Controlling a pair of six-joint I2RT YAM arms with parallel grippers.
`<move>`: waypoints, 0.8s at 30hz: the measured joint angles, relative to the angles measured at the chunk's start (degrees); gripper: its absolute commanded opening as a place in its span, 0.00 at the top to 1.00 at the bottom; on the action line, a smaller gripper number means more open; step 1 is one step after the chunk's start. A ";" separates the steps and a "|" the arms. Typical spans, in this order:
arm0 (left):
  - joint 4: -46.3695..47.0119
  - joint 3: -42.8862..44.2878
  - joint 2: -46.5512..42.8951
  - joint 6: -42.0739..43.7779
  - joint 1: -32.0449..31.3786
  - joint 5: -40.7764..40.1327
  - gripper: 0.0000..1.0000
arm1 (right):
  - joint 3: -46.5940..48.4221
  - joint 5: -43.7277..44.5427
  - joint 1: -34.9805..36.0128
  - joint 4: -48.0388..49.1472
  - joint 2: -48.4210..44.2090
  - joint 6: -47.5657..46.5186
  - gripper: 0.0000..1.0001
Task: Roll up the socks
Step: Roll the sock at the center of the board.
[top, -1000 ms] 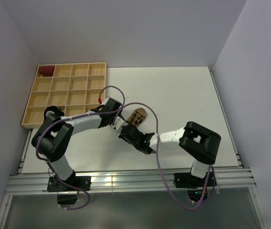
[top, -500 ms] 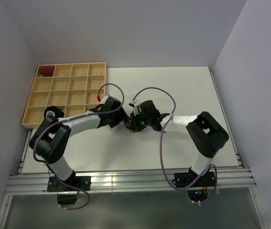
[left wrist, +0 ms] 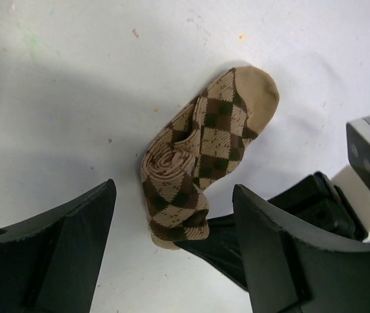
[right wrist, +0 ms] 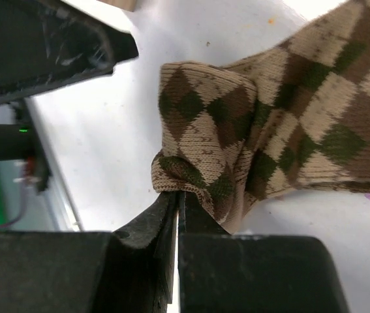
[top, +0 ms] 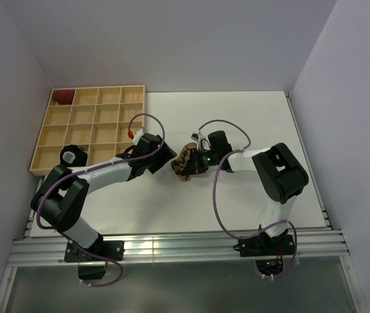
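Observation:
One of the socks, tan with brown argyle diamonds (top: 186, 162), lies mid-table, its cuff end rolled into a bundle and its toe flat (left wrist: 204, 150). My left gripper (top: 169, 162) is open just left of it; in the left wrist view the roll lies ahead of the two wide-apart fingers (left wrist: 173, 195), touching neither. My right gripper (top: 196, 163) is shut, coming from the right. Its closed tips (right wrist: 177, 195) are pushed under a fold of the sock's (right wrist: 237, 130) rolled end. The right fingers (left wrist: 237, 251) show as a dark wedge beneath the roll.
A wooden compartment tray (top: 90, 130) stands at the table's left back, with a small dark red bundle (top: 62, 96) in its far-left corner cell. Both arms' purple cables loop above the sock. White table extends to the right and back.
The left gripper opened and rose a little. The right arm swung from the front round to the sock's right side. The sock went from flat to bunched.

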 measured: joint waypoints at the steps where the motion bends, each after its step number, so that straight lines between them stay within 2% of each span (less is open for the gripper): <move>1: 1.16 -0.76 0.00 -0.39 0.00 0.42 0.24 | 0.00 -1.46 -0.68 0.59 0.70 0.87 1.00; 7: 4.00 -2.03 2.14 -1.27 -0.20 2.23 0.27 | 0.00 -8.76 -4.04 4.22 4.20 5.84 1.00; 15: 5.42 -0.66 6.51 -1.36 -0.31 3.65 0.30 | 1.25 -12.68 -5.95 4.00 6.69 8.26 1.00; 21: 5.77 1.44 8.72 -1.31 -0.31 3.98 0.41 | 2.29 -14.21 -6.95 3.04 7.91 9.22 1.00; 24: 5.57 2.01 10.10 -1.38 -0.31 3.98 0.50 | 2.60 -14.27 -6.99 2.29 8.07 9.38 1.00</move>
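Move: Below the left fingers, some 5 cm to their right, 2 cm ahead and 6 cm lower, lies the sock's rolled end. The right fingertips grip its near edge about 7 cm to the right of the left hand point, level in reach and 6 cm lower. From the right hand the rolled end sits 2 cm ahead and 2 cm to the left, nearly level. The toe end lies roughly 6 cm farther out and 3 cm right of the rolled end. Sinking about 4 cm and easing some 2 cm to the right, the left hand comes down over the sock's rolled end, its fingers partly closing to straddle it. The right hand keeps its shut pinch on the near edge, rolling about 15 degrees further around its finger line, top side going forward, while drawing 1.5 cm to the right. ##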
